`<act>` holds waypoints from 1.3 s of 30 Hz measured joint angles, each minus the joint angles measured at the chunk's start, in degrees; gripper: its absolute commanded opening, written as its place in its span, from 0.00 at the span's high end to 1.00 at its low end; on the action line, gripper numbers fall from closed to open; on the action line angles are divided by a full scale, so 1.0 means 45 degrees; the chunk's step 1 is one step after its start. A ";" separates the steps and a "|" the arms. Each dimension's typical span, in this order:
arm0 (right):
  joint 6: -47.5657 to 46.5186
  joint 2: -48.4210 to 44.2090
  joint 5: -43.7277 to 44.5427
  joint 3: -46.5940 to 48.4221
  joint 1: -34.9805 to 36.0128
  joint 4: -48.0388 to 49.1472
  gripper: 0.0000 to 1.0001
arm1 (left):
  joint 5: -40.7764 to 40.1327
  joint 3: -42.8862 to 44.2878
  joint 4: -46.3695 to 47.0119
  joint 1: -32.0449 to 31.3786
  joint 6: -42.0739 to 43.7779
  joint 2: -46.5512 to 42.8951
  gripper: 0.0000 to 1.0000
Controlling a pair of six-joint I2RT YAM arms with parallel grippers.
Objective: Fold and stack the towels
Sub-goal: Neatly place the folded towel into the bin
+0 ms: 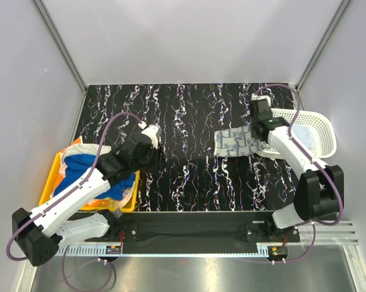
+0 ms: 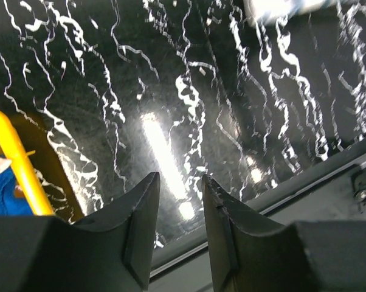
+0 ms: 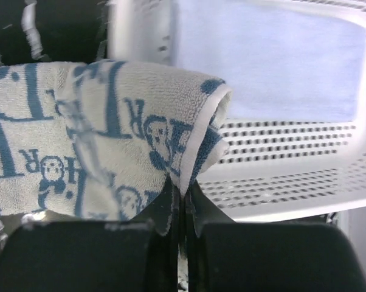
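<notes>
A white towel with a blue pattern (image 1: 234, 142) has its right end lifted off the black marbled table, just left of the white basket. My right gripper (image 1: 256, 135) is shut on its right edge; in the right wrist view the towel's hem (image 3: 195, 152) is pinched between the closed fingers (image 3: 184, 201). More towels sit bunched in the yellow bin (image 1: 49, 182) at the left: a royal blue one (image 1: 79, 163) with white and orange cloth around it. My left gripper (image 2: 180, 182) hangs open over the bare table by the bin's right side, nothing between its fingers.
The white perforated basket (image 1: 320, 131) stands at the right edge with a pale blue cloth (image 3: 268, 67) inside. The yellow bin's rim (image 2: 16, 158) shows at the left of the left wrist view. A metal rail (image 1: 189, 231) runs along the table's near edge.
</notes>
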 measured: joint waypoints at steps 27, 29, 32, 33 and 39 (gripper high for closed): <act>-0.2535 0.1141 -0.0573 -0.0393 -0.5561 0.3424 1.00 | 0.1836 -0.1423 -0.0427 -0.0005 0.0971 -0.3517 0.62; -0.2676 0.1161 -0.0573 -0.0704 -0.5673 0.3934 1.00 | 0.1885 -0.1472 -0.0432 -0.0005 0.0976 -0.3653 0.62; -0.2939 0.1423 -0.0578 -0.0933 -0.5780 0.4881 1.00 | 0.1919 -0.1491 -0.0427 0.0000 0.0976 -0.3813 0.61; -0.3031 0.1608 -0.0593 -0.0933 -0.5804 0.5192 1.00 | 0.1919 -0.1496 -0.0427 0.0000 0.0976 -0.3861 0.61; -0.3565 0.3463 -0.0597 -0.0554 -0.6183 0.6164 1.00 | 0.1919 -0.1496 -0.0423 -0.0005 0.0976 -0.3963 0.61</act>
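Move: The right hand grips the right-hand edge of the folded patterned towel, over the left part of the white bin. The bin's middle lies about 17 cm to its right, 4 cm ahead and 10 cm below. In it, the white towel is centred some 13 cm right, 4 cm ahead and 12 cm down. The patterned towel's loose part trails, its middle about 12 cm left. From the empty left hand, the bin is roughly 70 cm right, 20 cm ahead and 13 cm below. Rightward over the white bin goes the right hand, about 20 cm and nearly level for most of the way, still pinching the towel edge and trailing the rest behind; near the end it sinks and eases forward, finishing some 6 cm lower, while the wrist turns about 15 degrees clockwise. The empty left hand draws back 5 cm and rises slightly. ##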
